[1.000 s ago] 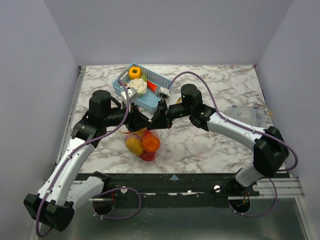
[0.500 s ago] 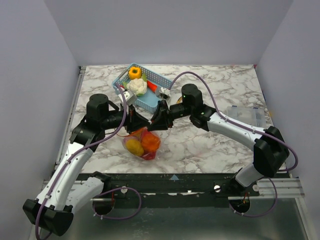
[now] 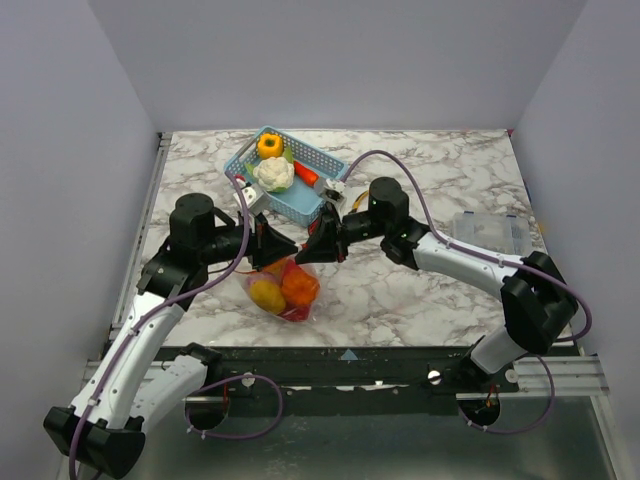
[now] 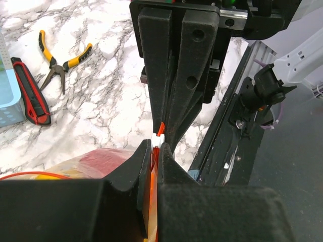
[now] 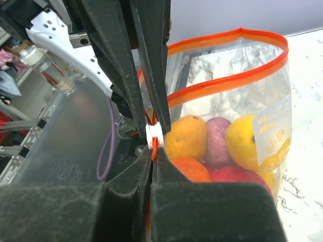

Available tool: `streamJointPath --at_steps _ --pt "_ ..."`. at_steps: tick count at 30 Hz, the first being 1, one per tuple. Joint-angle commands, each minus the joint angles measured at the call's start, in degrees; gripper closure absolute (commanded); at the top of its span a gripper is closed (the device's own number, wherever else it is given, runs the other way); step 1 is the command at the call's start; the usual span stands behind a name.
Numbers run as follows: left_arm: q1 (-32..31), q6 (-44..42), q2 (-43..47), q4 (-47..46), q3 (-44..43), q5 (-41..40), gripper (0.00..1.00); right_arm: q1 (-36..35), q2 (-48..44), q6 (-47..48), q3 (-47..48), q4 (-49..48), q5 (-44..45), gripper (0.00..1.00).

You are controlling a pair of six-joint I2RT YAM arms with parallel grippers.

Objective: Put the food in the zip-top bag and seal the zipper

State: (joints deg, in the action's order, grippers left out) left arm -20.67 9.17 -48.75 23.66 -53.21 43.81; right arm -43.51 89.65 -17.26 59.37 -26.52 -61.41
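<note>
The zip-top bag (image 3: 283,292) hangs just above the marble, near the front, with orange (image 5: 184,138), purple (image 5: 217,142), yellow (image 5: 246,141) and red (image 5: 237,176) food inside. Its mouth gapes, and the red-orange zipper (image 5: 229,68) curves round as an open loop. My left gripper (image 4: 157,151) is shut on the zipper strip, right behind a small white slider (image 4: 157,142). My right gripper (image 5: 153,159) is shut on the same strip from the other side, tip to tip with the left. In the top view the left gripper (image 3: 285,246) and right gripper (image 3: 312,250) meet above the bag.
A blue basket (image 3: 300,203) at the back holds a yellow pepper (image 3: 268,145) and a cauliflower (image 3: 273,173). A clear lidded box (image 3: 490,230) lies at the right. Yellow-handled pliers (image 4: 60,64) and a red utility knife (image 4: 30,91) lie on the marble beside the basket.
The left gripper has closed on the zipper strip. The right gripper opened briefly and shut again. Both arms and the bag's top edge have shifted slightly toward the front.
</note>
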Motion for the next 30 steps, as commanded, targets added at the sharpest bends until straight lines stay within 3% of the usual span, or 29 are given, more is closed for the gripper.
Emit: streamJointPath --at_steps 1,4,9,11,26,30 --pt "0.1 0.4 0.7 -0.9 -0.2 -0.5 1.0 -0.4 1.2 -4.7 -0.8 -6.7 -1.5 1.0" --pt "0.1 0.2 -0.1 0.6 -1.4 0.1 1.0 -0.4 0.8 -4.8 -1.2 -6.2 0.4 1.0" --pt "0.1 -0.4 -1.2 1.7 -2.4 1.2 0.69 -0.4 0.5 -5.0 -1.0 -6.0 0.4 1.0" --pt "0.1 -0.4 -1.1 1.4 -2.4 1.1 0.66 -0.4 0.1 -4.7 -1.1 -6.0 0.4 1.0" --pt "0.0 0.3 -1.9 -0.4 -2.4 3.5 0.63 -0.4 -0.7 -1.5 -0.4 -1.6 1.7 1.0" --pt "-0.1 0.4 -2.6 -0.5 -2.7 3.9 0.71 -0.4 -0.7 -1.6 -0.4 -1.6 1.9 1.0"
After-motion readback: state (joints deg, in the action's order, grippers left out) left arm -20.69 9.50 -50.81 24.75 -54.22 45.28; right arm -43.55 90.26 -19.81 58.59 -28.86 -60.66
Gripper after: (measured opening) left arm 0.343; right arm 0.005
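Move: At the meeting of the two fingertips sits the zipper's small white slider: about 2 cm right of the left hand, 1 cm farther out and level with it. From the right hand it is some 2 cm left, 1 cm nearer the bases, also level. Counted from the left hand, the orange pepper in the bag lies about 3 cm right, 2 cm ahead and 13 cm below; the mango is around 6 cm left, 1 cm ahead and 15 cm down. Opening its fingers to roughly a third of their range, the left hand lets go of the orange zipper strip beside the white slider, all but staying in place with the parted tips still straddling the strip. The right hand holds still, facing it, and keeps its shut pinch on the zipper's end on the slider's other side. ##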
